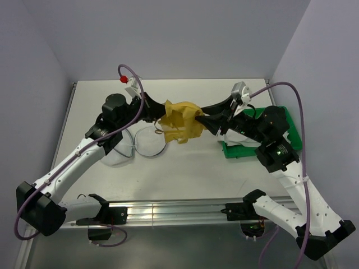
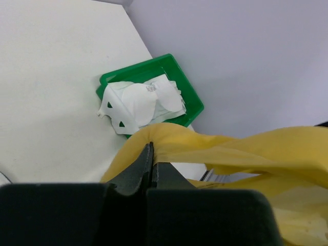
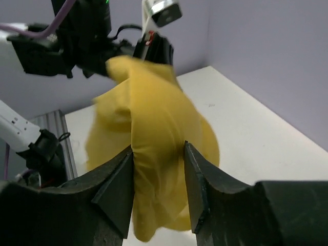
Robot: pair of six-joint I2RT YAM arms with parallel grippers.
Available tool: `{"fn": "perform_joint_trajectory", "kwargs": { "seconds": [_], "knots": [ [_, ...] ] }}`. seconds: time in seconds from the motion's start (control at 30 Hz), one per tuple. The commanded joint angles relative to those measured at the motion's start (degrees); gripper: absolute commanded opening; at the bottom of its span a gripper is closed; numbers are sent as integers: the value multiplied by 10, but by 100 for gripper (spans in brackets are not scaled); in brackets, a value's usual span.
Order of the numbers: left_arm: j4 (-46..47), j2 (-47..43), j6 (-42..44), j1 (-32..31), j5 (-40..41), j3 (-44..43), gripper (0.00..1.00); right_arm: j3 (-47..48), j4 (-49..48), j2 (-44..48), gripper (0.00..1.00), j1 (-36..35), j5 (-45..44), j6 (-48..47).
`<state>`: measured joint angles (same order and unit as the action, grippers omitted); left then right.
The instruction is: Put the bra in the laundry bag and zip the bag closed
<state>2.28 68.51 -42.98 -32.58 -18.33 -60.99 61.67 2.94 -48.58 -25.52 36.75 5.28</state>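
The yellow bra hangs in the air above the middle of the table, stretched between both arms. My left gripper is shut on its left edge; the left wrist view shows the fabric pinched at the tips of the left gripper. My right gripper is at the bra's right side. In the right wrist view the right gripper has its jaws apart, with a fold of the bra hanging between them. The laundry bag, translucent white mesh with hoop rims, lies on the table below the bra and under the left arm.
A green tray holding white cloth sits at the table's right, under the right arm; it also appears in the left wrist view as the green tray with white cloth. Walls close in the table at the back and both sides.
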Motion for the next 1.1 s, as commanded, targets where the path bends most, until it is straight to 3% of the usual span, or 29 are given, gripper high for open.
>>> {"fn": "perform_joint_trajectory", "kwargs": {
  "seconds": [0.0,0.07,0.2,0.3,0.4,0.63,0.87,1.07],
  "knots": [
    [8,4,-32,19,-23,-29,0,-27,-16,1,49,-38,-56,-17],
    [1,3,-34,24,-17,-35,0,-45,-26,6,53,-48,-54,0],
    [-7,-7,-31,37,-7,-40,0,-94,-52,42,77,-50,-77,21],
    [-8,-16,-30,42,-3,-39,0,-89,-44,52,88,-50,-82,32],
    [7,-27,-29,43,-7,-32,0,-73,-34,38,93,-50,-88,30],
    [89,-40,-40,43,-94,4,0,-37,-14,2,98,-39,-113,6],
    [84,-46,-58,43,-111,4,0,55,38,-89,99,-21,-4,-36],
    [82,-41,-88,43,-139,0,0,44,49,-107,100,-21,90,-94]
  ]
}}
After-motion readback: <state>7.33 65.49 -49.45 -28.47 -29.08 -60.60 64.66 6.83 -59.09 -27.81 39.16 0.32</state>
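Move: The yellow bra hangs from the shut left fingers, its middle about 7 cm to the right of that hand, 3 cm back and 5 cm below. From the right hand, whose fingers are already parting, the bra lies some 7 cm left, 4 cm ahead and 7 cm lower. The open laundry bag lies on the table about 16 cm left of the left hand, 4 cm ahead and 32 cm below; the green tray sits some 19 cm ahead, 33 cm right and 38 cm below the right hand. The right fingers go on opening to their full width as that hand drops about 6 cm beside the bra, comes up a little, then reaches some 3 cm forward and left, so that the gaping fingers face the hanging cloth. Keeping its pinch on the bra's edge, the left hand first eases a couple of centimetres forward and left, then lifts the bra by about 4 cm while drawing back towards its own base. ##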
